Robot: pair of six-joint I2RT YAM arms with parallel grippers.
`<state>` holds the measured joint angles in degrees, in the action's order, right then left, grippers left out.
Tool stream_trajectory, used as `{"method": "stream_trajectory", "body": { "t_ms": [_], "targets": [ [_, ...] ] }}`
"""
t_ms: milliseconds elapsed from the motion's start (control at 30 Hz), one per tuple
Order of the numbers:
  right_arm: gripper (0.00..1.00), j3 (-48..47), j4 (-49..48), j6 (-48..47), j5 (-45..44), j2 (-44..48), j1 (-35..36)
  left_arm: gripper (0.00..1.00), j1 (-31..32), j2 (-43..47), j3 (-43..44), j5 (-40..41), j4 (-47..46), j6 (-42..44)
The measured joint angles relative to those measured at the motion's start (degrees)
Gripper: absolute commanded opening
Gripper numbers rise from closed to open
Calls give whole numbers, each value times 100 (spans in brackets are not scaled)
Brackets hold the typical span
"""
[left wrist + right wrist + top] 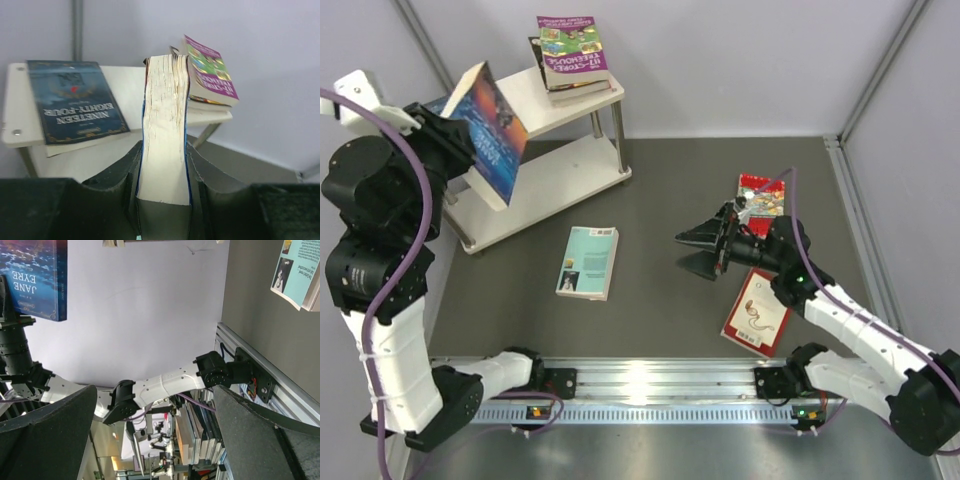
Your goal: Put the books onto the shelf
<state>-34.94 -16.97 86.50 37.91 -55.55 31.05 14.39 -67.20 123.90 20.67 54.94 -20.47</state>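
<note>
My left gripper (468, 140) is shut on a blue sunset-covered book (496, 118), held up on edge just in front of the shelf (550, 175). In the left wrist view the book's page edge (165, 120) stands clamped between the fingers (120, 175). On the shelf's top board (131, 85) lie a dark blue book (75, 100) and a stack topped by a purple-green book (572, 45). A pale teal book (588, 262), a red book (760, 192) and a maroon book with a white panel (757, 312) lie on the table. My right gripper (682, 250) hovers open and empty mid-table.
The shelf's lower board (535, 195) is bare where it shows. Grey walls enclose the table at the back and right. An aluminium rail (650, 380) runs along the near edge between the arm bases. The right wrist view looks sideways at the left arm (165, 385).
</note>
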Motion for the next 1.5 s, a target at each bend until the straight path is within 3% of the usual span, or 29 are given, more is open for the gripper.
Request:
{"method": "stream_trajectory", "body": {
  "t_ms": [267, 500, 633, 800, 900, 1200, 1500],
  "targets": [
    [99, 79, 214, -50, -63, 223, 72, 0, -2, 42, -363, 1652, -632, 509],
    [99, 92, 407, -105, -85, 341, 116, 0, -13, -704, -315, 2037, -1283, 857],
    [99, 238, 474, -136, -105, 612, 120, 0, -433, -1121, -326, 1655, -1556, 848],
    [99, 356, 621, -155, -122, 822, 120, 0, -2420, -1139, -907, 319, -1565, -66],
    [99, 356, 647, -197, -120, 828, 122, 0, -3115, -1036, -1360, 68, -1683, -542],
    [99, 341, 752, -393, -4, 452, 122, 0, -3595, -212, -2562, -273, -2028, -1596],
    [98, 249, 785, -566, 214, 55, 122, 0, -4238, 444, -4179, -398, -2437, -3250]
  ]
}}
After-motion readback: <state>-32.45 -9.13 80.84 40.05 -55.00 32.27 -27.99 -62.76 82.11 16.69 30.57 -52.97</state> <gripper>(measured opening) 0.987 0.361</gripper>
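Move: Nineteen Eighty-Four, lying on the left end of the top shelf, is where the left hand takes the still-gripped Jane Eyre: about 15 cm ahead, 20 cm to the left and 18 cm below. The shelf's bare middle lies some 22 cm ahead, 4 cm left and 20 cm down, the Treehouse book stack about 32 cm ahead, 10 cm right and 16 cm down. From the right hand Nineteen Eighty-Four is roughly 22 cm ahead, 56 cm left and 9 cm up. Jane Eyre, kept pinched by one edge, is swung left by about 20 cm in the left hand: left, then forward, then left again and sinking, finally down and slightly back over Nineteen Eighty-Four, some 15 cm lower overall. The wrist turns counter-clockwise some 40 degrees and rolls its left side down, tipping the cover upward. The empty right hand, still open, sinks about 4 cm. ##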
